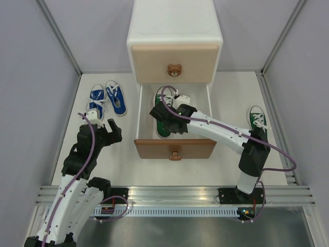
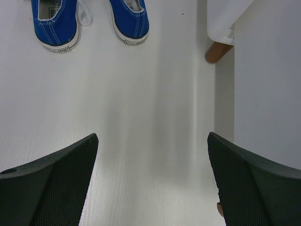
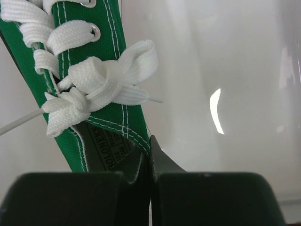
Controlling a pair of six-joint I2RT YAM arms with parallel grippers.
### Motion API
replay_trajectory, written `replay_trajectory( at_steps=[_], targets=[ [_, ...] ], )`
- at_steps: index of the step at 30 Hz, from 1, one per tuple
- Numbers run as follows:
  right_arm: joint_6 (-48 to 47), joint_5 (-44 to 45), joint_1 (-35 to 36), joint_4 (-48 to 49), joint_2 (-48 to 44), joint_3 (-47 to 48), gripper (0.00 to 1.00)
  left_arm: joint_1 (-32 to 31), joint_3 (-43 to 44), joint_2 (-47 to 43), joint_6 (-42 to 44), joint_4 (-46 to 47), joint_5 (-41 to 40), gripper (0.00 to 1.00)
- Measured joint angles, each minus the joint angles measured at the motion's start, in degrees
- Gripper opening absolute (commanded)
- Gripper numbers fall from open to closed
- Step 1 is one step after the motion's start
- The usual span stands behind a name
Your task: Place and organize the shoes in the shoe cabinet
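Observation:
The shoe cabinet stands at the back, its beige upper drawer closed and its brown-fronted lower drawer pulled open. Inside that drawer lies a green shoe, and my right gripper is shut on it. The right wrist view shows the jaws pinching the collar of this green shoe just below its white lace bow. A second green shoe rests on the table to the right. The blue pair sits at the left. Below them, my left gripper hangs open and empty; both blue shoes lie ahead of it.
A brown cabinet foot and the open drawer's white side wall lie to the right of my left gripper. Grey walls enclose the white table on both sides. A metal rail runs along the near edge.

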Motion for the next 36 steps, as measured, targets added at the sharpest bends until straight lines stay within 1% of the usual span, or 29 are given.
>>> replay_trajectory(
  at_steps=[9, 19, 26, 29, 30, 32, 33, 36],
  targets=[
    [1.70, -1.07, 0.87, -1.27, 3.30, 0.28, 0.03, 0.00, 0.00, -0.59, 0.00, 0.00, -0.04, 1.00],
    [4.04, -1.46, 1.92, -1.29, 3.39, 0.20, 0.06, 0.00, 0.00, -0.61, 0.00, 0.00, -0.11, 1.00],
    [5.33, -1.14, 1.97, -0.79, 3.39, -0.59, 0.11, 0.00, 0.00, -0.66, 0.02, 0.00, -0.13, 1.00],
    [5.75, -0.76, 1.97, -0.59, 3.37, -0.74, 0.16, 0.00, 0.00, -0.66, 0.02, 0.00, -0.13, 1.00],
    [5.84, -0.76, 1.99, -0.24, 3.37, -0.81, 0.25, 0.00, 0.00, -0.66, 0.00, 0.00, -0.13, 1.00],
    [6.19, -0.76, 2.05, 0.46, 3.30, -1.01, 0.31, 0.00, 0.00, -0.66, 0.00, 0.00, -0.13, 1.00],
    [6.25, -0.79, 2.08, 0.85, 3.21, -1.20, 0.36, 0.00, 0.00, -0.66, 0.02, 0.00, -0.13, 1.00],
    [6.29, -0.76, 2.23, 2.16, 2.84, -1.79, 0.45, 0.00, 0.00, -0.66, 0.00, 0.00, -0.13, 1.00]
  ],
)
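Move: The right hand, its shut fingers already pinching the right collar edge of the green shoe, is inside the open lower drawer. The middle of that drawer lies about 4 cm ahead, 1 cm right and 5 cm below. The shoe's own middle is some 5 cm ahead, 3 cm left and 2 cm below; the drawer's front panel stands about 7 cm back, 1 cm right and 3 cm below. From the idle left hand the drawer's middle is roughly 8 cm ahead, 24 cm right and 8 cm below. Still pinching the shoe by its collar, the right hand lowers it about 3 cm towards the drawer floor, drifting a little left and back. It then holds nearly still as the fingers part, slowly at first and then quickly to about two fifths open, easing left at the end; the grip ends with one finger inside the collar and the other outside the shoe's right side. ##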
